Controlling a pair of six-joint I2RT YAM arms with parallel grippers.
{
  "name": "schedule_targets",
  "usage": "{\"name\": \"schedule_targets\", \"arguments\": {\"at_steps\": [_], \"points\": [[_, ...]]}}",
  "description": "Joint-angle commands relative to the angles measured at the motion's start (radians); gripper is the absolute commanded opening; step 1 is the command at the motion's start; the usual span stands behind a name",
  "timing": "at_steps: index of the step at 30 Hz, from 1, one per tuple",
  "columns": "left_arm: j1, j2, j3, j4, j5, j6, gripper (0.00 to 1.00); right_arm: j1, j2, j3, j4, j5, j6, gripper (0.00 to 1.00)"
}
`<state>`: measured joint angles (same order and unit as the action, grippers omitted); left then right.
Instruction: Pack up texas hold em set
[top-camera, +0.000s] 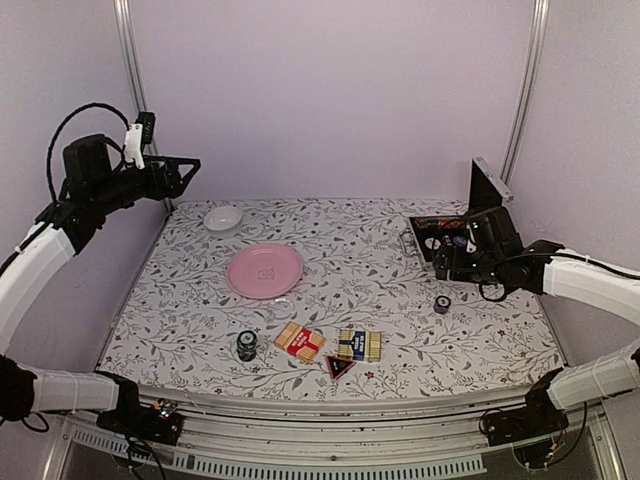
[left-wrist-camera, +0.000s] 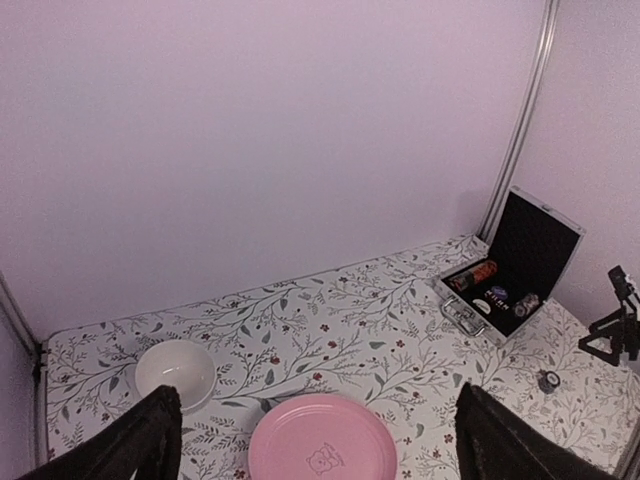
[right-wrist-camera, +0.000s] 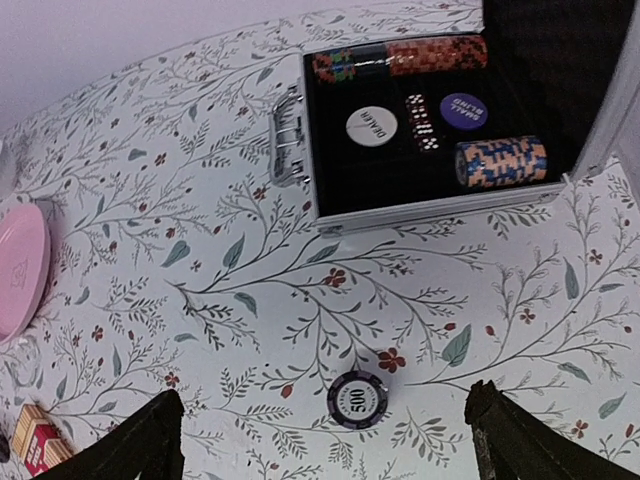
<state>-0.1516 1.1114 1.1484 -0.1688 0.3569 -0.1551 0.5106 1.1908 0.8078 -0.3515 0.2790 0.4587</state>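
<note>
The silver case (top-camera: 418, 243) lies open at the back right, its lid (top-camera: 487, 187) upright, with rows of chips (right-wrist-camera: 435, 52) inside on the black lining. One chip stack (top-camera: 441, 304) stands on the table in front of the case, and another (top-camera: 247, 346) sits at the front. Two card decks (top-camera: 300, 341) (top-camera: 359, 345) and a black triangular marker (top-camera: 339, 367) lie near the front edge. My right gripper (top-camera: 445, 262) hangs open just above the near chip stack (right-wrist-camera: 358, 398), holding nothing. The left gripper (top-camera: 180, 172) is raised high at the far left, open and holding nothing.
A pink plate (top-camera: 264, 271) sits left of centre and a small white bowl (top-camera: 223, 218) at the back left. Metal posts (top-camera: 523, 95) stand at the back corners against the wall. The case's handle (right-wrist-camera: 285, 135) faces left towards the table's middle.
</note>
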Motion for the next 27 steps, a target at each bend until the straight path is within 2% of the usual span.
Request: {"name": "schedule_targets", "arguments": {"at_steps": [1, 6, 9, 14, 18, 27], "points": [[-0.004, -0.043, -0.1, 0.015, -0.139, 0.084, 0.96, 0.13, 0.111, 0.064, -0.027, -0.099, -0.028, 1.0], [0.029, -0.094, -0.18, 0.07, -0.196, 0.089, 0.97, 0.29, 0.251, 0.135, -0.067, -0.164, -0.03, 0.98], [0.036, -0.099, -0.192, 0.071, -0.212, 0.094, 0.97, 0.382, 0.31, 0.158, -0.052, -0.244, -0.128, 0.99], [0.037, -0.092, -0.191, 0.067, -0.19, 0.087, 0.97, 0.402, 0.419, 0.201, -0.054, -0.398, -0.3, 0.99], [0.038, -0.086, -0.193, 0.064, -0.183, 0.081, 0.97, 0.401, 0.52, 0.281, -0.06, -0.441, -0.379, 0.99], [0.035, -0.063, -0.191, 0.06, -0.182, 0.069, 0.97, 0.408, 0.722, 0.51, -0.119, -0.244, -0.398, 0.99]]}}
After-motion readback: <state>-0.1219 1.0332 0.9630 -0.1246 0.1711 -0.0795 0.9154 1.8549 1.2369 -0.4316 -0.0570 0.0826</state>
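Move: The blue card box lies about 20 cm to the right hand's left, 9 cm back towards the base and some 16 cm below. The red card box is roughly 13 cm farther left of it, while the black triangle sits about 5 cm left of it and 6 cm nearer the base. The lone chip stack is about 3 cm ahead of the right hand and 17 cm down. From the left hand, the blue box is roughly 40 cm right, 12 cm back and 40 cm below. Leaving the chip stack and the case, the right arm sweeps its empty, wide-open gripper about 23 cm left towards the blue card box while sinking some 10 cm, first drawing back and then easing forward again near the end; the wrist swings about 50 degrees counter-clockwise and tips the fingers more steeply down, stopping short of any touch. The left hand, also empty and open, drops about 5 cm and shifts slightly left, then waits high beside the table. ##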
